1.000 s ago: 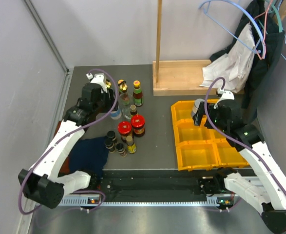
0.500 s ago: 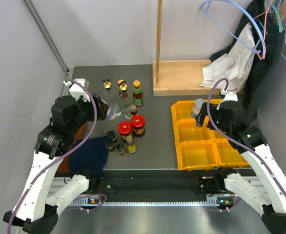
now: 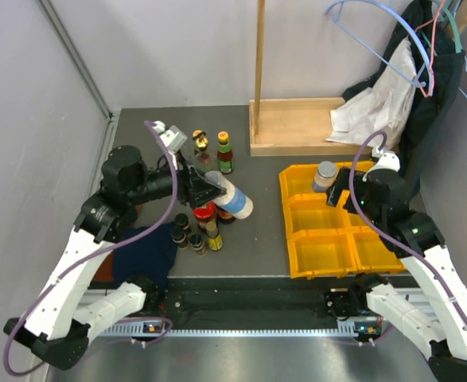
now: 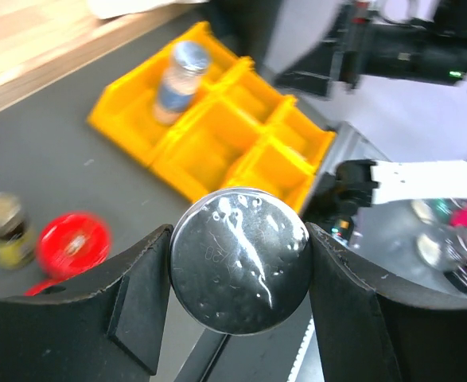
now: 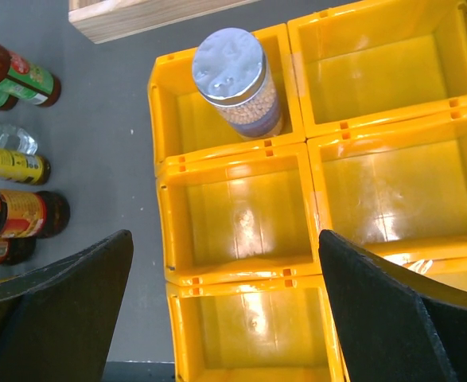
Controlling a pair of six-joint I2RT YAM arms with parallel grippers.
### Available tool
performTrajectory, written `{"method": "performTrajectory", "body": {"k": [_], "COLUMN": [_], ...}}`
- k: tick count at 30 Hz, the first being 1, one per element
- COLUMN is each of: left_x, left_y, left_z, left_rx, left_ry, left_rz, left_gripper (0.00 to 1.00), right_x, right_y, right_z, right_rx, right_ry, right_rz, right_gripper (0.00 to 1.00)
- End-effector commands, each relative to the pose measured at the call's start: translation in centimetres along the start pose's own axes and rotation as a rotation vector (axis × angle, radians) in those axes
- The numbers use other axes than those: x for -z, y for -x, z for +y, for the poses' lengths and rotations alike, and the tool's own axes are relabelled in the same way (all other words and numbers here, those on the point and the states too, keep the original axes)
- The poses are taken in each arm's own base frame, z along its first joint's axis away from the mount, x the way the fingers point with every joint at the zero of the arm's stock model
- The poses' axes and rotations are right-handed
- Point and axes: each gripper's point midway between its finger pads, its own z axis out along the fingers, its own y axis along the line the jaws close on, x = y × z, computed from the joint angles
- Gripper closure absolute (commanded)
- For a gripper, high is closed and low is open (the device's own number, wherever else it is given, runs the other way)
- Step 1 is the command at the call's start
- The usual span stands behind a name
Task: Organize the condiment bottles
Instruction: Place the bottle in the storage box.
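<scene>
My left gripper [image 3: 211, 189] is shut on a silver-lidded pale jar [image 3: 235, 199], held on its side above the bottle cluster. In the left wrist view its silver lid [image 4: 239, 259] fills the space between both fingers. Below stand a red-lidded jar [image 3: 204, 212], small dark bottles [image 3: 184, 223], a gold-stoppered bottle [image 3: 200, 139] and a yellow-capped bottle [image 3: 223, 151]. Another silver-lidded jar [image 5: 237, 79] stands upright in the far-left compartment of the yellow bin [image 3: 322, 253]. My right gripper [image 5: 225, 235] hangs open over the bin's middle compartments, holding nothing.
A wooden stand [image 3: 297, 126] sits behind the bin. A dark blue cloth [image 3: 149, 253] lies at the near left. Clothes and hangers [image 3: 412, 79] crowd the back right corner. Grey walls close the left and back sides.
My left arm has lifted the pale jar off the table at the cluster's left and swung it right, tipping it sideways. My right gripper has drawn back from the jar in the bin.
</scene>
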Motion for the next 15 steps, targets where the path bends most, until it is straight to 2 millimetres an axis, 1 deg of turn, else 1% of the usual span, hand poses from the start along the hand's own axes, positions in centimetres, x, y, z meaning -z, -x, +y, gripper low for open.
{"method": "performTrajectory", "body": {"k": [1, 2, 3, 4, 5, 6, 7, 8, 9, 10, 11, 12, 13, 15], "left_x": [-3.2, -4.6, -5.5, -6.5, -8.2, -9.1, -10.1, -11.9, -12.8, -14.6, -15.5, -16.5, -18.1, -19.7], "left_y": [3.0, 2.7, 2.6, 2.1, 1.9, 2.0, 1.6, 1.3, 1.4, 0.9, 0.9, 1.2, 1.1, 1.6], "left_z": [-3.2, -2.7, -2.6, -3.2, -2.2, -2.1, -2.6, -1.5, -1.5, -1.2, -0.8, 0.0, 0.4, 1.8], "left_rx": [-0.086, -0.080, -0.082, -0.085, -0.074, -0.082, -0.083, -0.077, -0.088, -0.087, -0.090, -0.101, -0.104, -0.108], "left_ry": [-0.143, -0.135, -0.125, -0.138, -0.094, -0.090, -0.097, -0.056, -0.052, -0.043, -0.025, 0.018, 0.032, 0.100], "left_rz": [-0.099, -0.085, -0.081, -0.066, -0.058, -0.063, -0.051, -0.040, -0.044, -0.022, -0.021, -0.029, -0.017, -0.032], "left_gripper": [1.00, 1.00, 1.00, 1.00, 1.00, 1.00, 1.00, 1.00, 1.00, 1.00, 1.00, 1.00, 1.00, 1.00], "right_x": [1.2, 1.3, 1.5, 1.7, 1.8, 1.9, 2.0, 2.3, 2.4, 2.6, 2.9, 3.1, 3.3, 3.8], "right_y": [2.4, 2.5, 2.6, 2.8, 3.0, 2.9, 3.0, 3.2, 3.2, 3.2, 3.4, 3.4, 3.3, 3.2], "right_z": [-0.6, -0.7, -0.9, -1.2, -1.2, -1.3, -1.4, -1.5, -1.7, -2.0, -2.3, -2.4, -2.5, -2.6], "right_rx": [-0.047, -0.052, -0.054, -0.066, -0.071, -0.076, -0.085, -0.088, -0.091, -0.095, -0.100, -0.101, -0.102, -0.109], "right_ry": [-0.040, -0.047, -0.055, -0.069, -0.071, -0.075, -0.080, -0.078, -0.085, -0.099, -0.103, -0.105, -0.109, -0.103], "right_rz": [-0.081, -0.087, -0.089, -0.103, -0.110, -0.112, -0.118, -0.129, -0.134, -0.140, -0.153, -0.158, -0.158, -0.166], "right_gripper": [0.01, 0.01, 0.01, 0.01, 0.01, 0.01, 0.01, 0.01, 0.01, 0.01, 0.01, 0.01, 0.01, 0.01]}}
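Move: The storage box that the held bottle is bound for has its middle about 40 cm to the right of the left hand, 8 cm ahead and some 24 cm below. The jar already in its back left compartment stands roughly 36 cm right and 18 cm ahead. Nearer, well below, the right-hand red-lid jar is about 9 cm ahead and 3 cm right. From the right hand the box's middle is some 11 cm below, 4 cm left and 2 cm ahead. The white-and-blue bottle, still gripped by its lid end in the left hand, is carried about 14 cm to the right towards the storage box, at first level, then sinking some 10 cm and easing forward as well, past the red-lid jars, while the fingers tip a little further down. The right hand, open and empty, shifts a couple of centimetres right and slightly up. ##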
